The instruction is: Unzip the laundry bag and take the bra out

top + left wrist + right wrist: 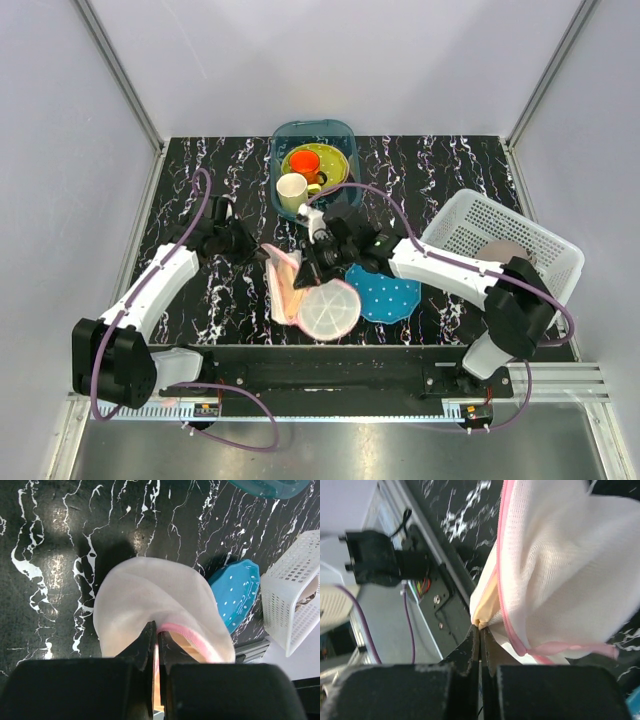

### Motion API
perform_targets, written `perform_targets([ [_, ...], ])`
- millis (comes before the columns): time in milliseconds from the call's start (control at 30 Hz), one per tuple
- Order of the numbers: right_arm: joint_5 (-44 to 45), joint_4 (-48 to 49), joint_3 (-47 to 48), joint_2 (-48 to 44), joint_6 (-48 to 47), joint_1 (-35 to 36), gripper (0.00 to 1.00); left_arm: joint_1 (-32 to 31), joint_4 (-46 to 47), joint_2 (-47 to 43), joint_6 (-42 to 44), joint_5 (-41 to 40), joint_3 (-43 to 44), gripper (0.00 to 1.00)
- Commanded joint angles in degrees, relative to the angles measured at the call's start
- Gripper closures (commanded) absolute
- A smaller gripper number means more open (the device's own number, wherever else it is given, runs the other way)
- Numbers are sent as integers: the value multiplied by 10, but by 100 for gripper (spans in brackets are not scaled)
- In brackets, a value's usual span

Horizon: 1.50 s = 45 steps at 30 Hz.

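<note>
The laundry bag (325, 310) lies at the table's near middle, unzipped, with one white mesh half flat and the other half (283, 283) standing up. My left gripper (262, 252) is shut on the pink-trimmed rim of the raised half; its view shows the mesh dome (150, 597) just beyond my gripper (158, 630). My right gripper (311, 262) is shut on a small fold of beige-tan fabric, the bra (487, 607), which pokes out of the bag's (560, 565) open pink seam at my gripper (481, 627). Most of the bra is hidden inside the mesh.
A blue dotted plate (392, 296) lies right of the bag, also in the left wrist view (236, 587). A white perforated basket (505, 248) stands at the right. A teal tub (314, 160) with cups and a plate is behind. A metal rail (330, 365) runs along the near edge.
</note>
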Motion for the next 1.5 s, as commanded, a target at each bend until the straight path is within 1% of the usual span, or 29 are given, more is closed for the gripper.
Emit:
perform_targets([
  [0,-88,-53,23,10,-72,22,100,8,3,-5,-4,-21,13,100],
  [100,-113,-57,27,-14,-97,22,100,9,5,0,-5,-18,8,100],
  [200,-105,-44,27,-44,-113,22,100,9,19,6,-11,-5,-5,100],
  [300,-70,17,6,-77,-104,21,100,9,28,10,-14,8,-12,100],
  [333,-58,55,-3,-93,-91,21,100,9,29,10,-13,8,-14,100],
  [400,-39,101,-30,-108,-77,19,100,9,29,7,-11,8,-17,100],
  [433,-31,155,-41,-118,-56,18,100,9,29,6,-9,9,-17,100],
  [467,-18,181,-52,-121,-45,16,100,9,29,4,-8,11,-17,100],
  [500,-9,226,-72,-120,-17,16,100,9,30,3,-7,11,-19,100],
  [600,0,254,-74,-84,36,16,100,7,40,6,-9,23,-24,100],
  [667,-7,272,-68,-39,61,16,100,5,46,10,-12,32,-33,100],
  [733,-4,307,-73,0,113,15,100,-1,53,16,-14,34,-38,100],
  [800,5,301,-59,27,151,16,100,-4,58,10,-17,38,-46,100],
  [867,-10,290,-32,64,163,15,100,-5,61,7,-17,45,-49,100],
  [933,-38,322,-31,57,164,15,100,-4,68,7,-17,52,-51,100],
  [967,-42,350,-51,44,164,15,100,-4,66,10,-15,52,-52,100],
  [1000,-47,409,-65,28,157,15,100,-4,65,10,-13,52,-54,100],
  [1033,-45,434,-78,-11,146,15,100,-4,65,13,-12,51,-56,100],
  [1067,-37,447,-96,-30,134,16,100,-4,66,14,-12,48,-56,100],
  [1133,4,439,-105,-82,96,15,100,-4,68,20,-12,49,-58,100],
  [1200,29,434,-119,-109,68,15,100,-4,74,24,-12,55,-59,100],
  [1267,77,431,-131,-132,63,15,100,-5,74,31,-12,58,-55,100],
  [1300,100,406,-131,-133,62,15,100,-5,74,34,-10,60,-53,100],
  [1333,145,390,-130,-124,63,15,100,-5,74,36,-8,58,-51,100],
  [1367,167,373,-125,-113,66,15,100,-5,74,40,-7,56,-44,100],
  [1400,182,331,-119,-100,74,15,100,-5,74,43,-5,56,-41,100],
  [1433,192,302,-106,-62,77,15,100,-5,73,46,-4,55,-37,100],
  [1467,189,267,-68,-39,78,15,100,-5,71,48,-3,56,-32,100],
])
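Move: My shut right fingers already hold an edge of the tan bra, whose visible part lies about 4 cm left and 4 cm below; the laundry bag hangs some 7 cm under them and 3 cm back. From my left hand, which keeps the bag's rim pinched, that part of the bra is 8 cm back, 5 cm right and 5 cm lower. The blue plate lies 18 cm right of my right hand and 2 cm back, the cream mug 23 cm ahead and 2 cm left, both well below. I keep the bra pinched in my right hand and jerk it up and down over the bag: first a few centimetres back, then up, down again while swinging left, and finally a fast lift of some 12 cm, my fingers tipping up by about 30 degrees to nearly level. My left hand holds the bag's rim against this and sinks about 3 cm. ##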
